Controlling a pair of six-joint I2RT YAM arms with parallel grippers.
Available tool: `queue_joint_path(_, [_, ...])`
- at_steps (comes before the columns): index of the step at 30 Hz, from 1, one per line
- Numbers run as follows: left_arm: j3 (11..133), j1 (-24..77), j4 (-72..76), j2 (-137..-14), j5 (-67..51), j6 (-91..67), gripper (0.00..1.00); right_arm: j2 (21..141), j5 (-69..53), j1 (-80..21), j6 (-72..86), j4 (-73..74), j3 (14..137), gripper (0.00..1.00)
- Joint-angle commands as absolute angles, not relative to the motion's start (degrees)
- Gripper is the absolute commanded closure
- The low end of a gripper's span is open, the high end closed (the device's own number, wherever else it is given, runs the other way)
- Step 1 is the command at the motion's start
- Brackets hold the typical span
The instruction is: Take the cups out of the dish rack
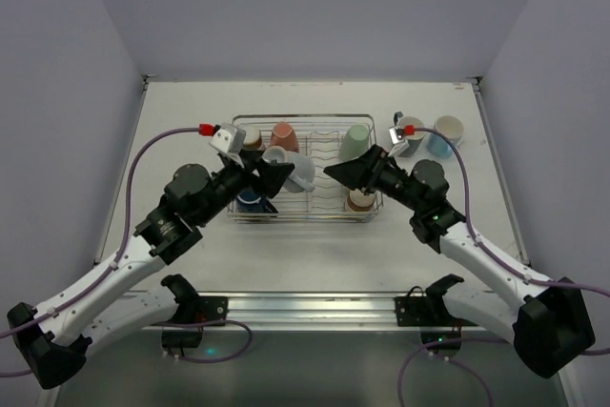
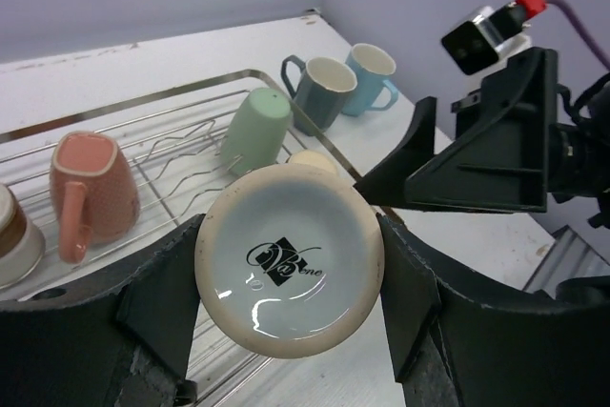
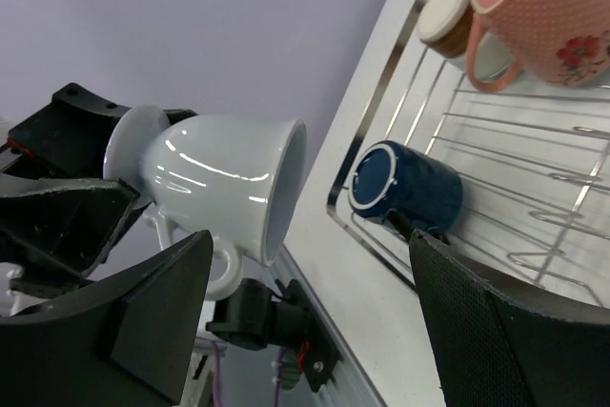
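Note:
My left gripper (image 1: 284, 174) is shut on a grey-white cup (image 1: 297, 171), gripping its base (image 2: 289, 259) and holding it on its side above the dish rack (image 1: 305, 120). My right gripper (image 1: 332, 171) stands open, its fingertips pointing at the cup's mouth (image 3: 286, 188) and apart from it. In the rack are a pink cup (image 1: 283, 134), a mint green one (image 1: 356, 141), a brown-and-cream one (image 1: 252, 141), a navy one (image 1: 250, 200) standing upside down, and a cream one (image 1: 360, 199).
A dark grey-blue mug (image 1: 411, 134) and a light blue mug (image 1: 445, 134) stand upright on the white table right of the rack. Grey walls close in the table at the back and both sides. The rack's divider prongs (image 1: 324, 154) lie below the two grippers.

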State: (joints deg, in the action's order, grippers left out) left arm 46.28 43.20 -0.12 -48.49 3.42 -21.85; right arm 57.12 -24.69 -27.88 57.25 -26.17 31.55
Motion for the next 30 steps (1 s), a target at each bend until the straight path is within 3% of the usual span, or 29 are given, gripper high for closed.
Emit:
queue_joint_path(1, [44.1,43.3,13.0,-45.8,-2.0,-23.0,1.00,59.1,-26.3,-30.2,61.9,-32.7,33.0,0.14])
queue_joint_path(18, [38.1,43.3,25.4,-44.6,-9.4,-28.9,1.00,66.8,-30.2,-39.0,74.3,-59.8,34.5,0.32])
queue_joint_path(21, [37.4,43.3,25.1,-43.9,-9.1,-29.4,0.97,66.9,-27.3,-39.6,75.1,-63.7,33.8,0.48])
queue_joint_path(22, [37.2,43.3,24.4,-43.4,-9.1,-29.1,0.90,66.4,-26.5,-39.7,75.1,-64.3,33.6,0.64])
queue_joint_path(23, [37.1,43.3,23.9,-43.0,-8.6,-29.0,0.81,66.1,-25.8,-39.7,75.0,-64.9,32.9,0.71])
queue_joint_path(24, [37.1,43.3,23.3,-42.1,-8.3,-28.8,0.54,65.8,-24.7,-39.7,75.0,-65.6,32.4,0.78])
queue_joint_path(27, [36.5,43.3,21.1,-39.7,-5.6,-28.6,0.14,64.6,-23.0,-39.7,74.7,-65.7,30.6,1.00])
queue_joint_path(30, [36.1,43.4,19.3,-38.1,-4.0,-28.0,0.01,63.8,-23.7,-39.6,73.2,-64.9,30.2,1.00])
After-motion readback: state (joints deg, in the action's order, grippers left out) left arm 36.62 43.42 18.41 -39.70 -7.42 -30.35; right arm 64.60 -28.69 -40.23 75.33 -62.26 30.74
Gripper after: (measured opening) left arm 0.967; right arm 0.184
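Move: My left hand, high over the rack, already holds the white cup by its base, its middle about 2 cm ahead and 4 cm to the right. My open right gripper has this cup some 8 cm to its left, 2 cm back and 5 cm up. In the rack, roughly 20 cm below my left hand, the pink mug stands 20 cm ahead and the blue mug 5 cm ahead, 9 cm left; the green cup is 18 cm ahead of my right hand, 7 cm right and 16 cm down. I bring my right hand left and back to the cup's open end, then up (about 9 cm in all), rolling and turning counter-clockwise some 20 degrees, and pinch the rim wall with one finger inside the mouth. My left hand eases back and rises about 5 cm, turning slightly clockwise, then opens wide and lets go of the base. ##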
